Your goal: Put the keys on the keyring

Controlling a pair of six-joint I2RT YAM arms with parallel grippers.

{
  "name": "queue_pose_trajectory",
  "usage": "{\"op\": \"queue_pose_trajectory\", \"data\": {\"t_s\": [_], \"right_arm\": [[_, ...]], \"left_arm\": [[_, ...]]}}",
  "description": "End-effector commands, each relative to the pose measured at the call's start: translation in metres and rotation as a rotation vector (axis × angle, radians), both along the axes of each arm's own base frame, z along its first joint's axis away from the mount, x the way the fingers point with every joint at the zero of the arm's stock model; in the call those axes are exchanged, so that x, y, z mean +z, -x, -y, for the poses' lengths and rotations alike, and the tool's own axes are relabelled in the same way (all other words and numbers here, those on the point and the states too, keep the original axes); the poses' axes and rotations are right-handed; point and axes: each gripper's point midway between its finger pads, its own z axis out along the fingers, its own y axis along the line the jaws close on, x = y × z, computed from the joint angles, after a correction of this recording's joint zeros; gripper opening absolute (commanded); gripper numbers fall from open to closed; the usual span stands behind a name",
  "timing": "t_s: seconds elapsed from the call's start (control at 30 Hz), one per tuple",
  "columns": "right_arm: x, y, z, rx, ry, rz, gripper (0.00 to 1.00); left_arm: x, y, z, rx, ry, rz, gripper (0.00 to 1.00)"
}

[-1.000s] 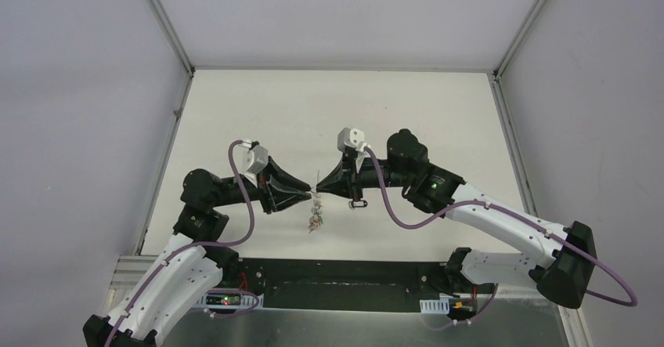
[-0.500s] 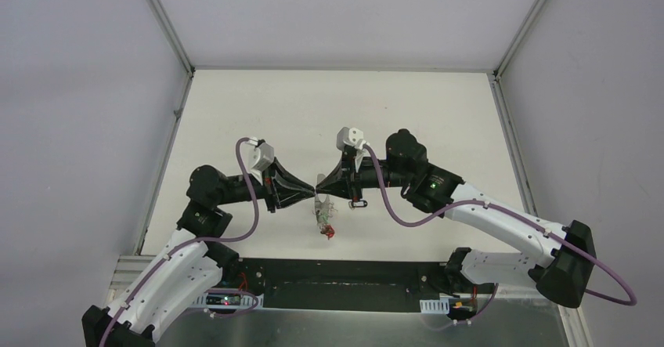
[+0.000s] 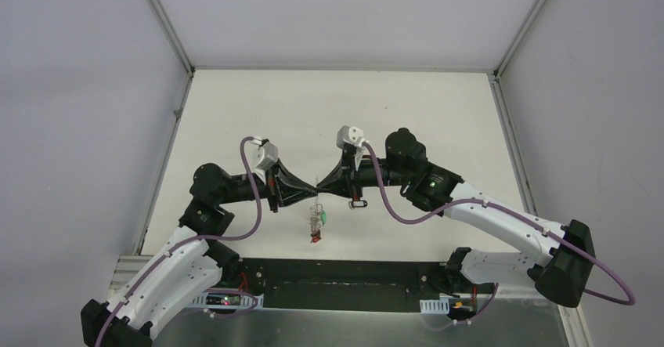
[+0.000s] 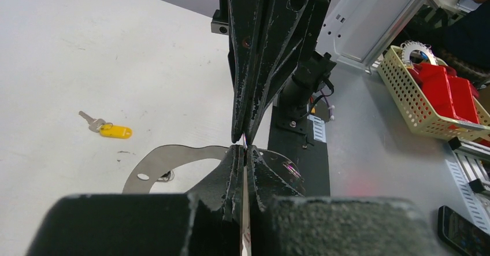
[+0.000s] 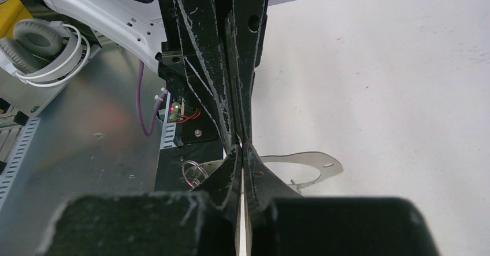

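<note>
My two grippers meet tip to tip above the table's near middle. The left gripper (image 3: 311, 193) (image 4: 244, 151) is shut on the thin edge of the keyring (image 4: 167, 156), a flat grey metal loop. The right gripper (image 3: 323, 188) (image 5: 242, 148) is shut on the same keyring (image 5: 303, 159) from the opposite side. A bunch of keys (image 3: 315, 220) dangles below the fingertips, a red tag (image 3: 315, 238) lowest. Their small rings (image 5: 193, 172) show beside my right fingers. A yellow-tagged key (image 4: 110, 130) and a black-tagged key (image 3: 359, 204) lie loose on the table.
The black base plate (image 3: 352, 280) runs along the table's near edge, under the hanging keys. Off the table, a yellow basket (image 4: 430, 103) with red parts and white headphones (image 5: 46, 42) sit on the metal bench. Grey walls enclose the white table (image 3: 337, 112).
The left gripper's jaws have closed onto the keyring and its arm has edged right toward the right gripper. The hanging keys have swung. The right arm has not moved.
</note>
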Motion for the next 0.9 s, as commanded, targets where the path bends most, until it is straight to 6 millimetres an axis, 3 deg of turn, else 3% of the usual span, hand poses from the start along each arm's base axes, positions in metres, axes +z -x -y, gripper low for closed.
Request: {"op": "queue_pose_trajectory", "data": {"t_s": [0.0, 0.2, 0.33, 0.43, 0.7, 0.87], "right_arm": [[0.031, 0.004, -0.007, 0.032, -0.096, 0.042, 0.00], [0.034, -0.001, -0.008, -0.001, -0.093, 0.026, 0.02], [0.039, -0.003, -0.008, -0.020, -0.101, 0.015, 0.49], [0.040, -0.004, -0.006, -0.028, -0.097, 0.018, 0.68], [0.045, -0.010, 0.004, -0.094, -0.104, 0.039, 0.85], [0.048, -0.020, 0.010, -0.185, -0.117, -0.018, 0.91]], "left_arm": [[0.022, 0.000, 0.003, -0.003, 0.032, 0.080, 0.00], [0.019, -0.004, 0.002, 0.024, 0.020, 0.069, 0.00], [0.016, -0.008, -0.001, 0.068, 0.000, 0.072, 0.00], [0.015, -0.008, -0.003, 0.082, -0.007, 0.084, 0.00], [0.012, -0.004, -0.006, 0.075, -0.039, 0.141, 0.00], [0.017, 0.004, -0.009, 0.047, -0.064, 0.287, 0.00]]}}
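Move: Both shut grippers meet fingertip to fingertip on the keyring's upper edge. The middle of its grey plate is only about 1 cm ahead of and 3 cm below each hand, level sideways. The bunch of keys and tags hangs some 3 cm back and 8 cm down. On the table about 27 cm below the right hand, the black key tag lies roughly 13 cm ahead and 10 cm right, the yellow-tagged key some 21 cm ahead and 13 cm right. The right fingers let go of the keyring, spreading from shut to nearly wide open around its edge, while the hand eases about 1 cm forward and 1 cm up and turns slightly clockwise. The left fingers keep their pinch on the upper edge, and that hand sinks about 1.5 cm with a small tilt once the right has opened. ##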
